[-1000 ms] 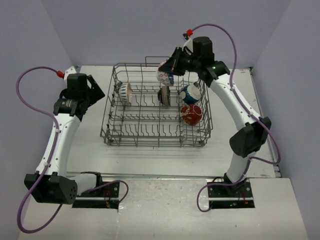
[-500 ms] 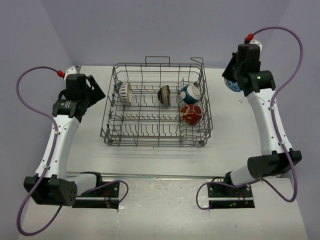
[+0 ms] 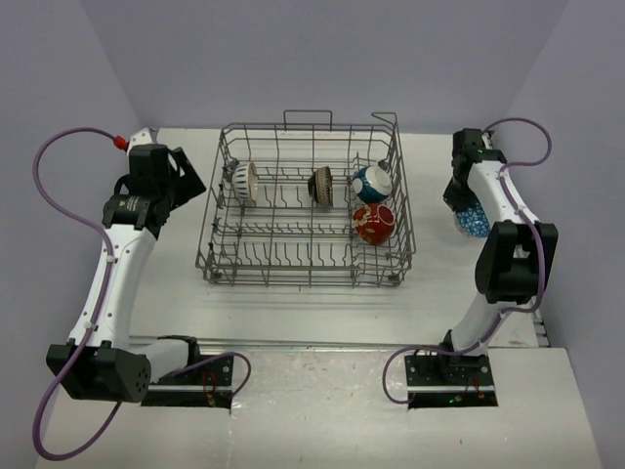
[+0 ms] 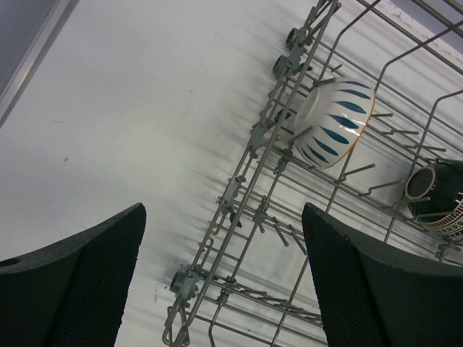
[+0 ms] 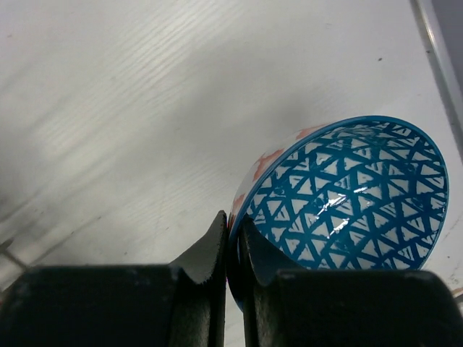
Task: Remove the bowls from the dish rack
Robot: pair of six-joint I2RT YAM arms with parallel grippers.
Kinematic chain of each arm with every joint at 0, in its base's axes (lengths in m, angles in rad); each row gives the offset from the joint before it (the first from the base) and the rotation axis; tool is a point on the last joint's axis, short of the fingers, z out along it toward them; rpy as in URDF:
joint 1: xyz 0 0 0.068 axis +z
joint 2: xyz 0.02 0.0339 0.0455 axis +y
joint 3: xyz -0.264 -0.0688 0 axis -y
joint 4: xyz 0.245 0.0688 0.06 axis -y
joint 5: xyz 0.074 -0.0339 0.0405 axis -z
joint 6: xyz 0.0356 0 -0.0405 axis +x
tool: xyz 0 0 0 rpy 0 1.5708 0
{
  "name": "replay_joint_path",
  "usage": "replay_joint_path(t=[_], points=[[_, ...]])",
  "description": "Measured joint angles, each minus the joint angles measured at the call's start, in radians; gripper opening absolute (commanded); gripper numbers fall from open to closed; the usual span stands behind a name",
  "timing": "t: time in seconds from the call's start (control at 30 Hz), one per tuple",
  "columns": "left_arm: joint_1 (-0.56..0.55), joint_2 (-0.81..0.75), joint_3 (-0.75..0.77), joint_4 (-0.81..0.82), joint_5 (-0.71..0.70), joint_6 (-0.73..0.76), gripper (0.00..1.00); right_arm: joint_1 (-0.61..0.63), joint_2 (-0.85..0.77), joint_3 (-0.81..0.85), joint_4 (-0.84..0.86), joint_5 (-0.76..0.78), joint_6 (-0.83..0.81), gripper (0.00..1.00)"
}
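Note:
The grey wire dish rack (image 3: 220,256) stands mid-table and holds a white striped bowl (image 3: 244,183), a dark brown bowl (image 3: 321,186), a teal-white bowl (image 3: 372,183) and a red patterned bowl (image 3: 374,224). My right gripper (image 3: 465,209) is shut on the rim of the blue-red patterned bowl (image 3: 474,222), low over the table right of the rack; in the right wrist view the bowl (image 5: 347,195) is pinched at its rim by the gripper (image 5: 233,235). My left gripper (image 4: 221,289) is open and empty, left of the rack, facing the striped bowl (image 4: 334,123).
The table's right edge strip (image 3: 516,234) runs close beside the held bowl. The rack's raised wire side (image 4: 268,137) lies just ahead of my left gripper. Bare table (image 3: 176,293) lies left of the rack.
My right arm carried the blue-red bowl from above the rack's back right, out over its right side, and down toward the table. The left arm has not moved.

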Motion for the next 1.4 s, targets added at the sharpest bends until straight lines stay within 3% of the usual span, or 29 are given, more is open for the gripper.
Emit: replay_joint_path(t=[0.33, 0.6, 0.77, 0.8, 0.97, 1.03, 1.17, 1.4], points=[[0.000, 0.036, 0.000, 0.004, 0.011, 0.008, 0.88, -0.131, 0.118, -0.015, 0.023, 0.035, 0.000, 0.00], [0.000, 0.081, 0.002, 0.019, 0.023, 0.008, 0.88, -0.133, 0.211, -0.020, 0.030, 0.039, 0.001, 0.01], [0.000, 0.104, 0.005, 0.027, 0.030, 0.008, 0.88, -0.130, 0.214, -0.020, 0.030, 0.053, 0.003, 0.16], [0.000, 0.107, 0.005, 0.027, 0.033, 0.008, 0.88, -0.130, 0.214, -0.020, 0.030, 0.055, 0.003, 0.25], [0.000, 0.109, 0.005, 0.035, 0.038, 0.008, 0.88, -0.130, 0.206, -0.020, 0.030, 0.060, 0.006, 0.31], [0.000, 0.109, 0.005, 0.040, 0.041, 0.008, 0.88, -0.130, 0.188, -0.020, 0.029, 0.060, 0.009, 0.44], [0.000, 0.109, 0.005, 0.044, 0.043, 0.008, 0.88, -0.129, 0.122, -0.010, 0.023, 0.055, 0.016, 0.58], [0.000, 0.106, 0.005, 0.046, 0.036, 0.008, 0.88, -0.074, -0.071, 0.074, 0.001, 0.016, 0.010, 0.61]])
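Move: The right hand still grips the rim of the patterned bowl; the bare table spot for that bowl lies about 9 cm to this hand's right, 5 cm back and 10 cm below. The rack's near side is some 12 cm to the hand's left and about 1 cm ahead. Inside the rack, the red bowl sits roughly 20 cm left and 2 cm back, and the blue-white bowl 20 cm left and 8 cm ahead. From the left hand, the spot is about 75 cm right, level ahead, 24 cm lower. Carry the bowl in the right gripper down about 8 cm and some 6 cm right, away from the rack, tipping the fingers steeper, until it meets the table. Open the fingers to let go of its rim, then rise about 13 cm, easing slightly forward and left. Ease the empty, open left gripper down and forward a few centimetres. ##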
